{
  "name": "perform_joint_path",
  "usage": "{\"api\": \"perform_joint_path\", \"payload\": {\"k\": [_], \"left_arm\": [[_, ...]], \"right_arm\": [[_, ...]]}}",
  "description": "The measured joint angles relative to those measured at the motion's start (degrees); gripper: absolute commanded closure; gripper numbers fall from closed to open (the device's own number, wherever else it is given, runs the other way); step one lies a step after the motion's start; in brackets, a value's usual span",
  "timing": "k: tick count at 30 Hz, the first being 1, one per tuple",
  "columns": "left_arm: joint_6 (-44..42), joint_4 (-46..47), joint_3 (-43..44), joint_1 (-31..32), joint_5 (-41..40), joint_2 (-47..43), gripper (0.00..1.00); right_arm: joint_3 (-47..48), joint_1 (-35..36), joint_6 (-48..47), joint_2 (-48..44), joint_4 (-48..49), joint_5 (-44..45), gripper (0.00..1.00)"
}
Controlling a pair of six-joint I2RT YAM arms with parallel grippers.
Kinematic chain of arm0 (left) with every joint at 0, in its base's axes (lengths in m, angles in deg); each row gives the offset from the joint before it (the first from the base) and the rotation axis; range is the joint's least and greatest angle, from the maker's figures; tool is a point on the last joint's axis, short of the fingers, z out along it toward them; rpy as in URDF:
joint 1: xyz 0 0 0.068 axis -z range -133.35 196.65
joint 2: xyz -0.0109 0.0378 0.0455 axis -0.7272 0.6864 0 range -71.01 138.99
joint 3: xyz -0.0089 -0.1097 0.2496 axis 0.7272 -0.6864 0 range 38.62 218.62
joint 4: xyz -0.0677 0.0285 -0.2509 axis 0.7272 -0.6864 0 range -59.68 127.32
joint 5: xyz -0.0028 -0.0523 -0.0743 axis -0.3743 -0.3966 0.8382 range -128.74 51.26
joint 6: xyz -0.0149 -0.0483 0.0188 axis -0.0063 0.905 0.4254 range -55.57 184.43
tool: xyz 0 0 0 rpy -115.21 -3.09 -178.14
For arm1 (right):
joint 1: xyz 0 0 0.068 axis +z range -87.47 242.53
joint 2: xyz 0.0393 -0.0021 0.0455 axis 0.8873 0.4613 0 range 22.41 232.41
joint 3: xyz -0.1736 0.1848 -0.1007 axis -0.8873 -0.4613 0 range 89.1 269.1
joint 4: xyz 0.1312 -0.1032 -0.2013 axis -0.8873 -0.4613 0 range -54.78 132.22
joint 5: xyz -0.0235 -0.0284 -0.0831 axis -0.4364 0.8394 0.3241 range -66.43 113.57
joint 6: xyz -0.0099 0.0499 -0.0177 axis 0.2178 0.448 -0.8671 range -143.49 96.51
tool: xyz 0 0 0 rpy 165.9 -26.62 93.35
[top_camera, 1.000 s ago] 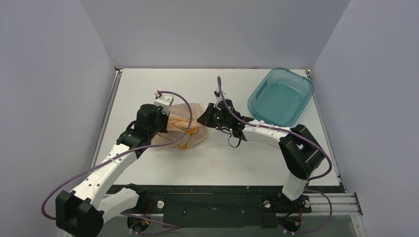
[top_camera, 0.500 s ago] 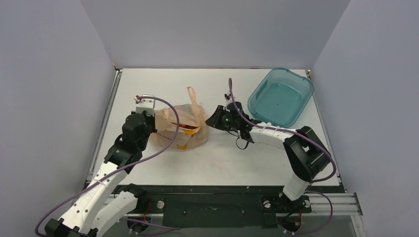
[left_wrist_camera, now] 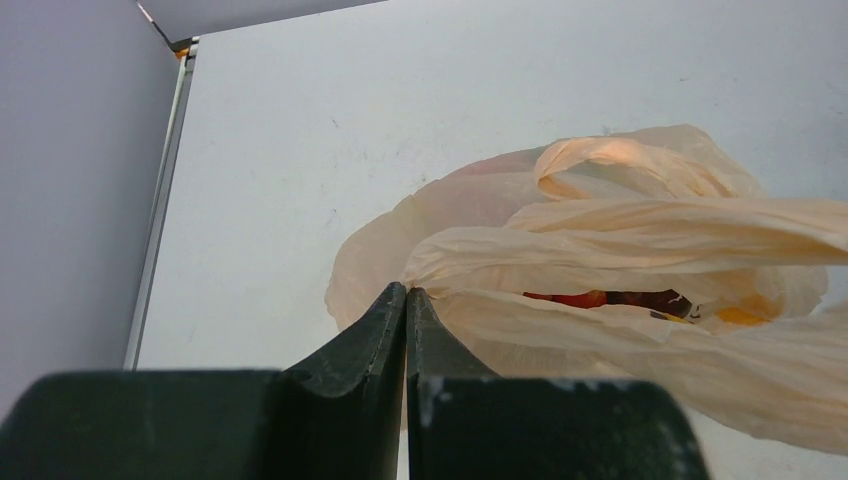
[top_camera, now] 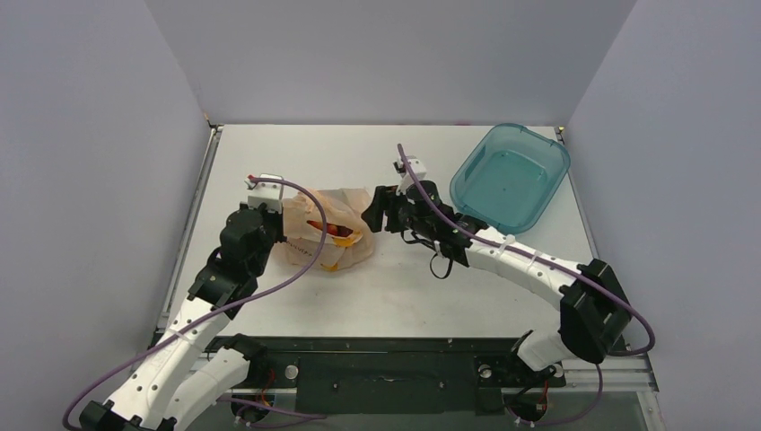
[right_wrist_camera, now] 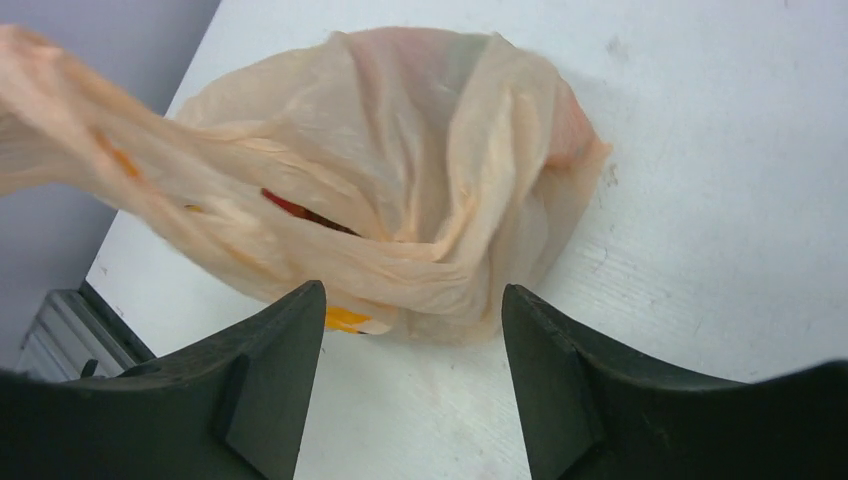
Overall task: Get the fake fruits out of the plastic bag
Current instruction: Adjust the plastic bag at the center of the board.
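Observation:
The pale-orange plastic bag (top_camera: 336,242) lies crumpled on the white table, its mouth gaping a little. My left gripper (top_camera: 287,235) is shut on the bag's left rim; in the left wrist view the bag (left_wrist_camera: 640,250) fans out in pleats from the closed tips of the gripper (left_wrist_camera: 406,291). Red and dark fake fruits (left_wrist_camera: 600,298) show through the slit, and the fruits (top_camera: 334,230) show from above too. My right gripper (top_camera: 370,215) is open just right of the bag. In the right wrist view this gripper (right_wrist_camera: 412,292) holds nothing, with the bag (right_wrist_camera: 420,170) lying beyond its fingertips.
A teal translucent tub (top_camera: 547,157) stands at the back right of the table, behind the right arm. Grey walls close in the table on the left, back and right. A metal rail (left_wrist_camera: 160,200) runs along the table's left edge.
My right gripper has opened and let go of the bag's handle, which has dropped back onto the bag. The right arm has risen a little. The left gripper has stayed shut on the rim.

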Motion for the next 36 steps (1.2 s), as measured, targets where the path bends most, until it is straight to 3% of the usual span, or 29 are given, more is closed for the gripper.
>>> {"api": "perform_joint_path", "payload": {"k": [9,20,22,24,26,29,33,36], "left_arm": [[-0.1,0.0,0.0,0.2,0.0,-0.7,1.0],[-0.1,0.4,-0.3,0.6,0.2,-1.2,1.0],[-0.1,0.4,-0.3,0.6,0.2,-1.3,1.0],[-0.1,0.4,-0.3,0.6,0.2,-1.3,1.0],[-0.1,0.4,-0.3,0.6,0.2,-1.4,1.0],[-0.1,0.6,-0.5,0.7,0.1,-1.7,1.0],[-0.1,1.2,-1.0,0.7,-0.8,-2.8,1.0],[-0.1,1.9,-2.0,0.7,-2.6,-5.0,1.0]], "right_arm": [[10.6,10.1,-11.5,-0.4,-4.1,7.9,0.36],[21.0,13.3,-14.5,11.6,-6.4,10.1,0.37],[21.2,13.3,-13.9,12.7,-6.4,10.1,0.41],[21.5,13.3,-12.9,13.5,-6.6,10.3,0.51],[21.9,13.3,-11.7,13.9,-6.8,10.7,0.66],[22.4,12.8,-9.7,14.1,-6.8,11.1,0.97],[21.2,9.8,-5.2,13.7,-4.6,11.2,1.0],[15.0,4.9,-0.1,10.2,-0.2,9.9,1.0]]}}
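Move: The right hand, open and empty, has the bag's loose handle about 9 cm to its left, level fore and aft and perhaps 2 cm above it. The red fruits showing in the bag's mouth lie some 11 cm left of that hand, 1 cm ahead and 10 cm below. The left hand already pinches the other handle; from it the loose handle is about 10 cm right and 5 cm down, level fore and aft, and the fruits 7 cm right, 1 cm ahead, 17 cm below. The right fingers shut on the bag's loose handle, pinching it after the hand has swung about 10 cm left towards it, first rising some 7 cm and tipping the fingers up, then sinking about 4 cm. Still pinching, the hand draws right and forward, roughly 4 cm each way, turning clockwise. The left hand keeps its grip on the other handle and near the end eases about 2 cm up, back and left. ##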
